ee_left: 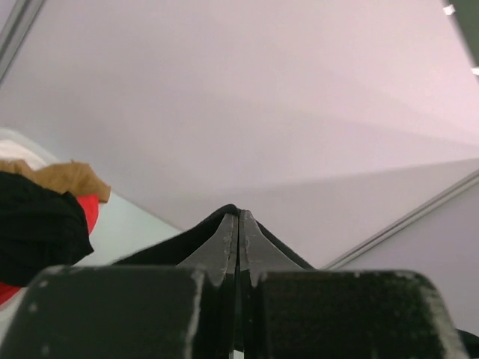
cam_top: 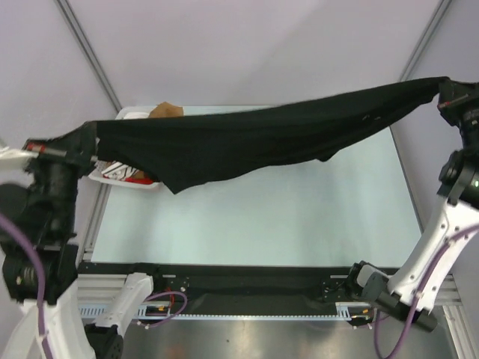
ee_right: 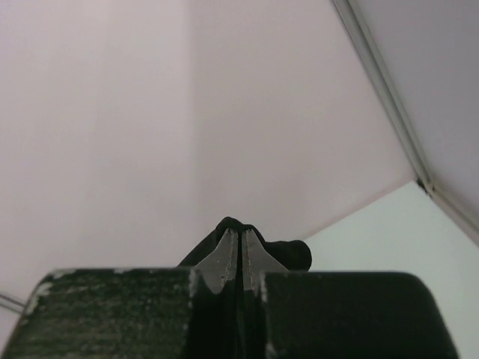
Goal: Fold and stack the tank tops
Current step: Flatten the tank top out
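Note:
The black tank top point(cam_top: 247, 138) hangs stretched in the air across the table, held at both ends. My left gripper point(cam_top: 93, 137) is shut on its left end, and black cloth point(ee_left: 191, 235) wraps round the closed fingertips. At the far right, high up, my right gripper point(cam_top: 443, 91) is shut on the other end, with a bunch of black fabric point(ee_right: 288, 253) beyond its tips. A bit of the red tank top point(cam_top: 137, 178) shows in the basket under the black cloth, and red cloth point(ee_left: 90, 209) also shows in the left wrist view.
A white basket point(cam_top: 129, 114) stands at the table's back left with a tan garment point(cam_top: 166, 111) and printed cloth point(cam_top: 116, 169) in it. The pale table top point(cam_top: 284, 217) lies below the hanging cloth. Frame rails run along the table's sides.

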`<action>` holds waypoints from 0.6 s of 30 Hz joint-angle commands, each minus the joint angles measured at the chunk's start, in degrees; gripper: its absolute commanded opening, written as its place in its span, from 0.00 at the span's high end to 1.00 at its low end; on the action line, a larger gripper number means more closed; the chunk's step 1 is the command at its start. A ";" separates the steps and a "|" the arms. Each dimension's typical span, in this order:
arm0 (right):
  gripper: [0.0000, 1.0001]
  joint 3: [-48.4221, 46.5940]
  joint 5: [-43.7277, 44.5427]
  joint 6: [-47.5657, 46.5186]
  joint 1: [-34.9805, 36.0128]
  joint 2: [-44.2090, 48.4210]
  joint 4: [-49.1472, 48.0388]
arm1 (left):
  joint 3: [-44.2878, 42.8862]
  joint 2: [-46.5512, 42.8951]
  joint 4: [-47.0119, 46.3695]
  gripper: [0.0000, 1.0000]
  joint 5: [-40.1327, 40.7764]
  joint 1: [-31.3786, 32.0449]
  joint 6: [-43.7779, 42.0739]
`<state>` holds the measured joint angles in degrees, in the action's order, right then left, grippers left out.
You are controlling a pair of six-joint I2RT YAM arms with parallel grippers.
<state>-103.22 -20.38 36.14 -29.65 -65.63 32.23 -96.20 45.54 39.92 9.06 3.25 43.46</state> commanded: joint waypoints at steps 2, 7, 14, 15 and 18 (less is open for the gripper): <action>1.00 -2.69 -0.90 -3.17 -1.90 9.45 -2.26 | -2.59 -4.84 1.91 1.00 2.45 -0.70 -1.19; 1.00 -4.09 4.03 -6.78 0.29 15.26 -0.68 | -2.50 -5.73 2.79 1.00 2.81 -0.70 -0.22; 1.00 -7.26 0.70 -5.29 1.35 2.89 8.10 | 1.36 3.83 2.00 1.00 4.21 -0.70 1.71; 1.00 -6.13 0.78 -5.38 1.35 1.48 9.24 | 2.67 5.25 2.00 1.00 5.34 -0.70 1.89; 1.00 2.56 -1.59 -4.59 1.35 -3.71 6.81 | 8.02 10.17 -0.28 1.00 4.66 -1.75 3.03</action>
<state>-108.40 -20.14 31.27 -28.34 -60.55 34.22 -93.21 49.65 40.66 12.82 2.96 44.82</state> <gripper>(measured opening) 0.017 0.006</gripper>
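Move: High above the table, both hands already pinch the outstretched black tank top. The open middle of the table lies about 13 cm ahead of the left hand, 29 cm to its right and 54 cm below; from the right hand it is some 3 cm ahead, 38 cm left and 53 cm down. The clothes basket stands roughly 26 cm ahead of the left hand, 7 cm left and 48 cm below. Flicking the tank top open overhead, both shut grippers keep their pinch, swing back and up, then reverse forward and down towards the table. The left goes back about 7 cm and ends slightly ahead of and below its start; the right pulls back some 14 cm, rising and drifting left as its fingers tip up, then returns most of the way. ##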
